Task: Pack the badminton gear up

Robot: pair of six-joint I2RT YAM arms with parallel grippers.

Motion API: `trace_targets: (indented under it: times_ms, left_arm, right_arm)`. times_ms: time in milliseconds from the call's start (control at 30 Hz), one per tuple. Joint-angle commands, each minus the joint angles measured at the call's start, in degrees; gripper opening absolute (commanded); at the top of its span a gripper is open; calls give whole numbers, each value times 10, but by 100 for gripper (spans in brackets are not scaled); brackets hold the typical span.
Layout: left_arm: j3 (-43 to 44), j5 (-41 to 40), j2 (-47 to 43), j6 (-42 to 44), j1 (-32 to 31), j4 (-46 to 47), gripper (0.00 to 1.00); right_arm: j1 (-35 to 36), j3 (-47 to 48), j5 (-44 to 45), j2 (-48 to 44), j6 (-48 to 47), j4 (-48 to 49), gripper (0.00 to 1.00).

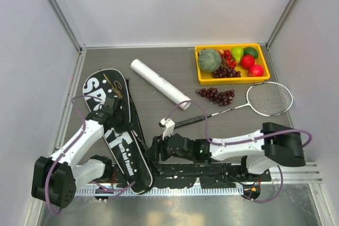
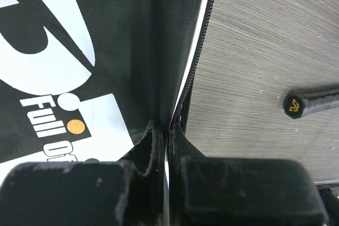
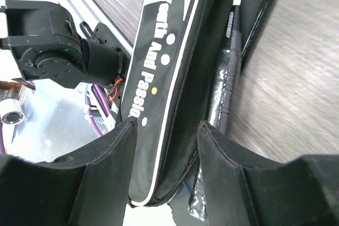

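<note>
The black racket bag [image 1: 114, 130], lettered "SPORT", lies at the left with its long side unzipped. My left gripper [image 2: 168, 128] is shut on the bag's zipper edge [image 2: 183, 93], partway along the bag [image 1: 108, 112]. My right gripper [image 3: 167, 125] stands open over the bag's narrow near end [image 1: 155, 149], gripping nothing. Inside the opening lies a racket handle [image 3: 226, 78] in shiny wrap. A second racket lies on the table, with its silver head [image 1: 269, 99] at the right and its black handle butt [image 2: 293, 105] pointing at the bag. The long white tube [image 1: 159, 83] lies behind.
A yellow tray [image 1: 262, 76] of fruit stands at the back right, with a dark red grape bunch [image 1: 216, 95] on the table in front of it. The left arm's base [image 3: 50, 46] and purple cables are close to the bag's near end.
</note>
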Motion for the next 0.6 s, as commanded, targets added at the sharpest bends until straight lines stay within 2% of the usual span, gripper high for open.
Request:
trace_targets:
  times_ms: [0, 167, 300, 400, 567]
  left_arm:
    - [-5, 38, -9, 3, 5, 58, 0]
    - [-7, 67, 13, 1, 4, 82, 0]
    - [-5, 72, 11, 8, 5, 78, 0]
    - [-12, 56, -8, 12, 5, 71, 0]
    - [-19, 54, -20, 6, 5, 73, 0]
  right_arm:
    - [-23, -20, -16, -70, -52, -64, 54]
    - [-46, -48, -106, -50, -53, -23, 54]
    - [-78, -54, -101, -28, -50, 1, 54]
    - [-128, -14, -89, -1, -59, -7, 51]
    - [-154, 110, -78, 110, -95, -40, 50]
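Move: Below the right hand's parted fingers lies the bagged racket handle, its middle some 3 cm ahead, 2 cm to the left and 7 cm down. The loose racket's handle is about 17 cm ahead of the right hand and 20 cm to its right; the sports bag's middle is 12 cm ahead and 18 cm to its left. From the left hand, which already pinches the bag's raised edge, the bagged handle lies about 11 cm back, 10 cm to the right and slightly lower. Backing off from the bag, the right hand slips about 4 cm to the right with a small rise, then dips and sweeps forward roughly 8 cm in all, ending about 4 cm lower beside the bag's open right side, fingers still half open. The left hand keeps its pinch on the bag's edge and eases a centimetre or two right, tilting slightly. ##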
